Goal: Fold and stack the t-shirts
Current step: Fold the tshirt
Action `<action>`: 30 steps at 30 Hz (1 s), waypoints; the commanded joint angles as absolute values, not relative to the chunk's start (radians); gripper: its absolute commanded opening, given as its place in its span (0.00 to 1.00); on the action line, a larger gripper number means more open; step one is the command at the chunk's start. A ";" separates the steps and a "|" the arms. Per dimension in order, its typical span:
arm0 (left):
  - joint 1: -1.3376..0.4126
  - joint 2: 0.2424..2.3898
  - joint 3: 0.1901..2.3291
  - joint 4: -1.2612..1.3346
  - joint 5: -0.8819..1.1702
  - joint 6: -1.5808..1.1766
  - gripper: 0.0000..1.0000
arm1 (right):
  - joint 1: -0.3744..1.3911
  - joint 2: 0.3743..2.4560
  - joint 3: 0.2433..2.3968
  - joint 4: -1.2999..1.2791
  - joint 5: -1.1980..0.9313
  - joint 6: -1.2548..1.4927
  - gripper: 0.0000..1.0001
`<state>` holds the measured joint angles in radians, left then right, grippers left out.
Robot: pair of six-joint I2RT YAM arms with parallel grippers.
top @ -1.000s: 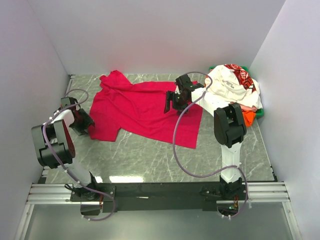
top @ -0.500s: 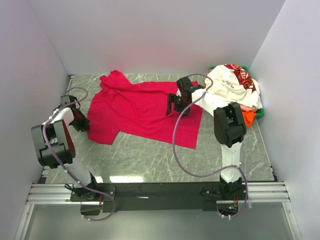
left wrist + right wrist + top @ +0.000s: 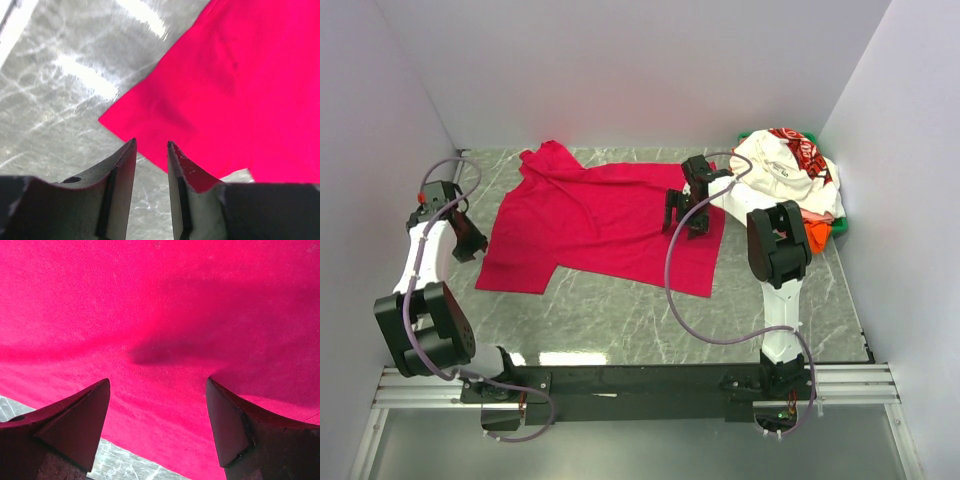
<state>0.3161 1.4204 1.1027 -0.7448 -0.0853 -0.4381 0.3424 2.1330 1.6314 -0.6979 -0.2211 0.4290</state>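
A crimson t-shirt (image 3: 600,215) lies spread flat on the marble table (image 3: 610,320). Its near-left corner (image 3: 150,115) sits just ahead of my left gripper (image 3: 151,145), whose jaws stand a little apart with the shirt's edge and table showing between them. From above, the left gripper (image 3: 468,242) hovers beside the shirt's left edge. My right gripper (image 3: 690,215) hangs over the shirt's right part. In its wrist view the right gripper (image 3: 158,381) is wide open just above the red cloth (image 3: 165,315), holding nothing. A white t-shirt with red-and-black print (image 3: 782,170) tops a pile at the back right.
Orange cloth (image 3: 820,235) and a green edge (image 3: 842,228) show under the white shirt in the pile. White walls close in the table at the left, back and right. A metal rail (image 3: 640,385) with both arm bases runs along the near edge.
The left gripper shut on the shirt's near-left corner, dragged it leftward and flatter, then let go and drew back. The right gripper shifted slightly right over the cloth, still open.
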 commanded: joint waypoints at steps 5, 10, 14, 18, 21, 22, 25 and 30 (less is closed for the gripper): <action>0.377 1.519 1.019 -0.690 -0.008 -0.445 0.37 | 0.342 2.126 1.657 -0.709 -0.236 0.422 0.84; 0.419 1.583 1.023 -0.673 0.012 -0.442 0.38 | 0.341 2.079 1.592 -0.657 -0.256 0.433 0.84; 0.417 1.634 1.042 -0.681 0.008 -0.445 0.38 | 0.342 2.027 1.543 -0.614 -0.282 0.449 0.84; 0.419 1.663 1.048 -0.678 0.003 -0.439 0.38 | 0.342 2.019 1.549 -0.609 -0.299 0.454 0.84; 0.417 1.671 1.052 -0.699 -0.035 -0.437 0.38 | 0.342 2.014 1.552 -0.604 -0.310 0.457 0.84; 0.417 1.664 1.043 -0.701 -0.061 -0.442 0.38 | 0.342 2.011 1.554 -0.603 -0.310 0.457 0.84; 0.419 1.626 1.022 -0.699 -0.112 -0.445 0.38 | 0.342 2.010 1.549 -0.600 -0.310 0.459 0.83; 0.423 1.614 1.020 -0.699 -0.124 -0.454 0.40 | 0.342 2.019 1.555 -0.607 -0.321 0.450 0.84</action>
<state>0.4194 1.6569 1.0157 -0.6987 -0.0887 -0.4416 0.3424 2.0686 1.5459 -0.6247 -0.3050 0.4522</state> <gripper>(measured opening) 0.394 0.834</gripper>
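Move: The near left corner of the sleeve lies about 3 cm back, 3 cm to the left and some 10 cm below the left hand. The sleeve's other corner is roughly 15 cm to the right of that corner and 1 cm nearer the base. The armpit notch sits around 18 cm to the right of the first corner and 5 cm farther out. From the right hand, low over the shirt's body, that first corner is about 45 cm left, 14 cm back and slightly below. No grip yet: the part-open left fingers come down some 9 cm onto the sleeve's near left corner, drawing back 3 to 4 cm and edging about 2 cm left at the end, while the hand tips about 15 degrees nearer to pointing straight down. The tips end right beside the cloth; touch can't be made out. The wide-open right hand eases up, back and left, about a centimetre each. ##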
